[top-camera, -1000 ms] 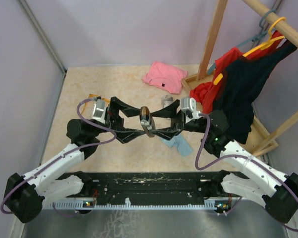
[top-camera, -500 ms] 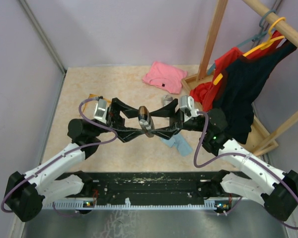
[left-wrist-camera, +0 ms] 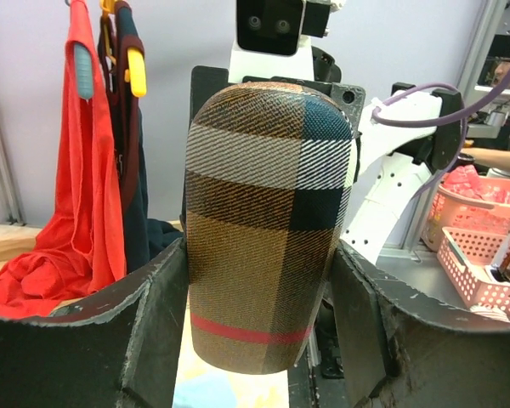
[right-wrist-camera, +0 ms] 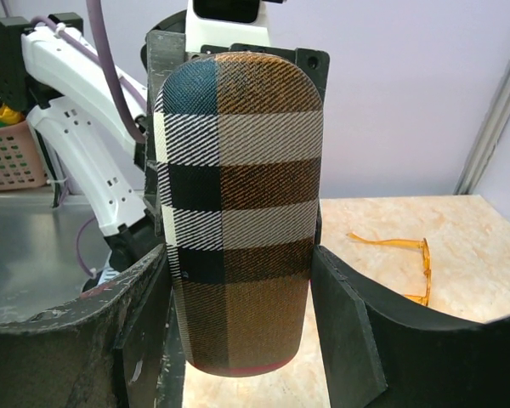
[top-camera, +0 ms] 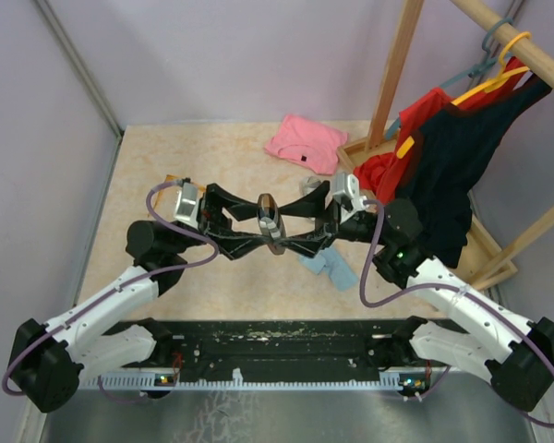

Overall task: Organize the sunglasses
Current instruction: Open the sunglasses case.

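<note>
A brown, white and dark plaid case (top-camera: 270, 221) with a red stripe hangs upright in the air above the table's middle. My left gripper (top-camera: 258, 229) reaches it from the left and my right gripper (top-camera: 288, 231) from the right, facing each other. In the left wrist view the case (left-wrist-camera: 268, 229) fills the gap of the left gripper (left-wrist-camera: 259, 323), both pads against its sides. The right gripper (right-wrist-camera: 238, 323) is shut on the same case (right-wrist-camera: 238, 212). The orange-amber sunglasses (right-wrist-camera: 404, 255) lie on the table behind it, an orange tip (top-camera: 171, 180) showing by the left wrist.
A light blue cloth (top-camera: 331, 268) lies under the right gripper. A pink garment (top-camera: 305, 143) is at the back. A wooden rack with red and black clothes (top-camera: 434, 157) stands at the right, close to the right arm. A small grey object (top-camera: 311, 187) lies behind the grippers.
The left jaws have narrowed onto the case. Both grippers and the case have shifted slightly toward the back of the table.
</note>
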Tool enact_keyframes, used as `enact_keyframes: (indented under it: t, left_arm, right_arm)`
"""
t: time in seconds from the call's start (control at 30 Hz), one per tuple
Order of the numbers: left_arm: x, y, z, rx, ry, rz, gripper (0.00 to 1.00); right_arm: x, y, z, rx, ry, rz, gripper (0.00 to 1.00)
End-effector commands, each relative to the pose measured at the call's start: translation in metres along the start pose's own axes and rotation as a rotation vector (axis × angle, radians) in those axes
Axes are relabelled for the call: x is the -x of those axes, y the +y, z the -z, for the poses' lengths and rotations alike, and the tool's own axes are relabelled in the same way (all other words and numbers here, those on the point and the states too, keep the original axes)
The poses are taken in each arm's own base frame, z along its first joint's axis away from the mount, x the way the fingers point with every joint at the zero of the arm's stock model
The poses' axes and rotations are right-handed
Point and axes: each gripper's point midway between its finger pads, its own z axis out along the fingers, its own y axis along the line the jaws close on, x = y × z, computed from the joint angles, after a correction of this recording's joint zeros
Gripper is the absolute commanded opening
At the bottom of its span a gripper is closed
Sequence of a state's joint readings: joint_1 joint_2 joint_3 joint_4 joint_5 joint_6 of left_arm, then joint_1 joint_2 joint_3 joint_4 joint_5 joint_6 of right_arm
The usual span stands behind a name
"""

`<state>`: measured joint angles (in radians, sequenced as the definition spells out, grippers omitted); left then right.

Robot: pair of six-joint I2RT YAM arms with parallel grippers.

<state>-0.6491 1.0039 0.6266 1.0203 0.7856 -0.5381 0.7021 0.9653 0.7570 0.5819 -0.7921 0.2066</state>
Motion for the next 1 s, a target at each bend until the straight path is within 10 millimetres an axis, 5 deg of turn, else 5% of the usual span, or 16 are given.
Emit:
enact_keyframes:
  t: [0.0,0.33,0.63,0.97]
  left_arm:
    - [0.013,0.001,-0.002,0.027,-0.020,-0.051,0.16]
    - [-0.007,0.090,0.029,0.536,0.095,-0.096,0.01]
    - [-0.023,0.137,0.056,0.819,0.201,-0.076,0.00]
    - [-0.026,0.150,0.075,0.936,0.243,-0.103,0.00]
  right_arm:
    - [0.031,-0.027,-0.004,-0.140,-0.035,0.048,0.00]
    - [0.005,-0.099,0.015,-0.545,0.102,-0.048,0.00]
    - [-0.022,-0.138,0.027,-0.763,0.195,-0.145,0.01]
    - [-0.005,-0.114,0.022,-0.648,0.122,-0.106,0.60]
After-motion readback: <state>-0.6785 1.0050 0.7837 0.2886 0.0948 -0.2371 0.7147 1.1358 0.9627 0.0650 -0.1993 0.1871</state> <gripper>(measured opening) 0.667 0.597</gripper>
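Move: The closed sunglasses case stands upright between my two grippers. Its middle is about 2 cm right of my left hand and 2 cm left of my right hand, level front-to-back and some 2 cm above both. The light-blue cloth lies on the table about 26 cm below, roughly 10 cm ahead and 18 cm right of my left hand, 13 cm right of my right. The patterned pouch lies some 33 cm ahead, 13 cm right of my left hand and 8 cm right of my right. With each gripper still pinching its own shell, I swing the case open as both hands sweep forward about 12 cm, sinking some 7 cm from partway on. My left hand turns counter-clockwise about 40 degrees and eases some 3 cm left, while my right turns clockwise about 35; both wrists also pitch roughly 20 degrees, and neither grip loosens. ##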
